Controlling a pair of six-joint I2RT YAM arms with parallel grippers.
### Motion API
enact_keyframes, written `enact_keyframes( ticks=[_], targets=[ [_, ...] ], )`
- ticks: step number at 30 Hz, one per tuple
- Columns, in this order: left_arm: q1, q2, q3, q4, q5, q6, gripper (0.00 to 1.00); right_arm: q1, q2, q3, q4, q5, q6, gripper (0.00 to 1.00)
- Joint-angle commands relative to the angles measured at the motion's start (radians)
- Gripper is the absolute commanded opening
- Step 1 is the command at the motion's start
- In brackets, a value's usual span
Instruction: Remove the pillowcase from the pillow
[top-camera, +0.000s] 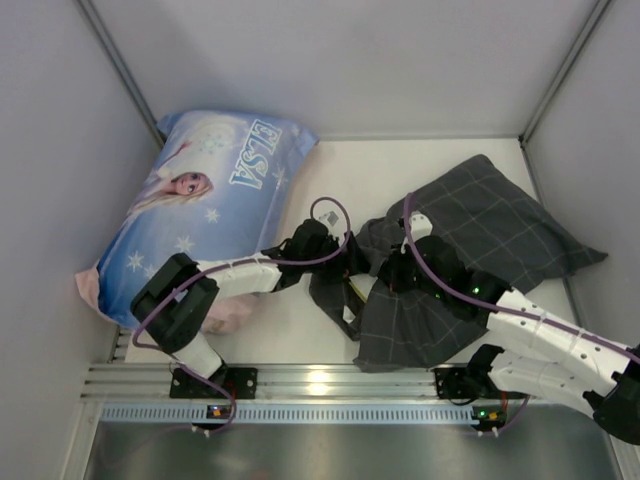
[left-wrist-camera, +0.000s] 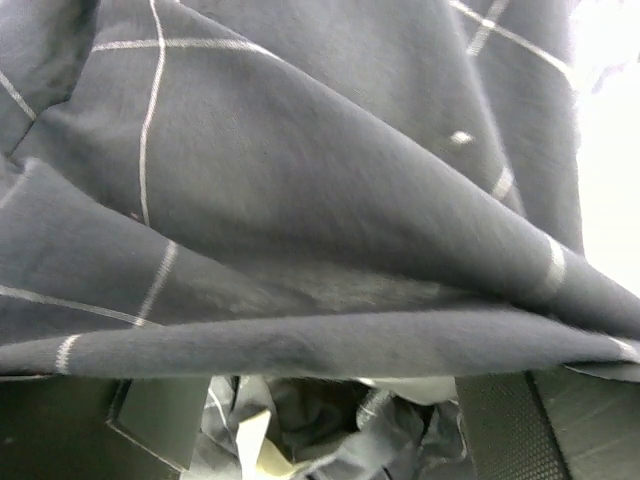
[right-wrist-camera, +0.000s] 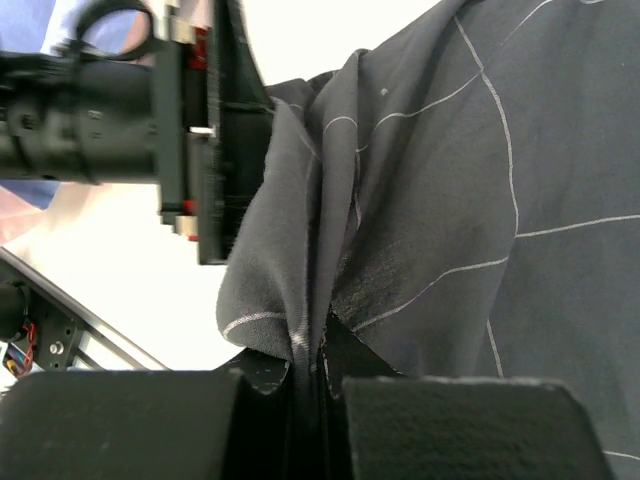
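Observation:
The dark grey checked pillowcase lies crumpled at the centre right of the table. It fills most of the left wrist view and the middle and right of the right wrist view. The white pillow is hidden; only a small pale scrap shows among the folds. My left gripper is at the case's left edge. Its fingers stand apart with bunched cloth between them and a fold draped over them. My right gripper is close beside it and is shut on a fold of the case.
The large blue ELSA pillow lies at the far left against the wall, with something pink under its near end. A metal rail runs along the near edge. Grey walls close in the left, back and right sides.

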Motion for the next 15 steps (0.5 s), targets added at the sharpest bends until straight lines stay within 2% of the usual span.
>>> enact_keyframes(
  ticks=[1, 5, 7, 8, 11, 12, 13, 15],
  targets=[
    [-0.004, 0.045, 0.039, 0.042, -0.04, 0.009, 0.91, -0.012, -0.026, 0.009, 0.034, -0.008, 0.008, 0.0],
    [-0.004, 0.094, 0.066, 0.022, -0.063, 0.023, 0.92, -0.012, -0.027, 0.009, 0.033, -0.005, 0.005, 0.0],
    [-0.004, 0.111, 0.085, 0.017, -0.065, 0.032, 0.87, -0.012, -0.021, 0.005, 0.031, -0.004, 0.004, 0.0],
    [-0.004, 0.121, 0.088, 0.014, -0.067, 0.039, 0.71, -0.011, -0.021, 0.005, 0.031, -0.001, 0.002, 0.0],
    [-0.004, 0.106, 0.083, 0.016, -0.067, 0.047, 0.34, -0.012, -0.021, -0.002, 0.031, 0.011, 0.001, 0.0],
    [-0.006, 0.091, 0.074, 0.022, -0.07, 0.046, 0.07, -0.012, -0.019, -0.008, 0.031, 0.019, -0.001, 0.0],
    [-0.006, 0.053, 0.065, 0.02, -0.071, 0.044, 0.0, -0.011, -0.018, -0.011, 0.029, 0.034, -0.001, 0.0],
    [-0.007, -0.003, 0.026, 0.019, -0.073, 0.05, 0.0, -0.012, -0.004, -0.019, 0.031, 0.045, -0.001, 0.0]
  ],
)
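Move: Just beyond the left fingertips lies the slack fold of the dark pillowcase: roughly 1 cm ahead, 2 cm right and 2 cm lower. A white tag sits some 10 cm back and 2 cm left of the left hand, about 8 cm down; the Elsa pillow's middle is around 37 cm left and 12 cm ahead, slightly lower. From the right hand, already holding the cloth, the fold is about 5 cm ahead, 4 cm left and 4 cm below. Dipping about 2.5 cm with its fingers open, the left hand works the fold of the pillowcase in between them, easing a little over 1 cm forward and 1 cm right. The fingers then close and pinch the cloth, and the hand begins to rise by about 1 cm. The right hand stays in place, shut on its own bunch of the pillowcase. ##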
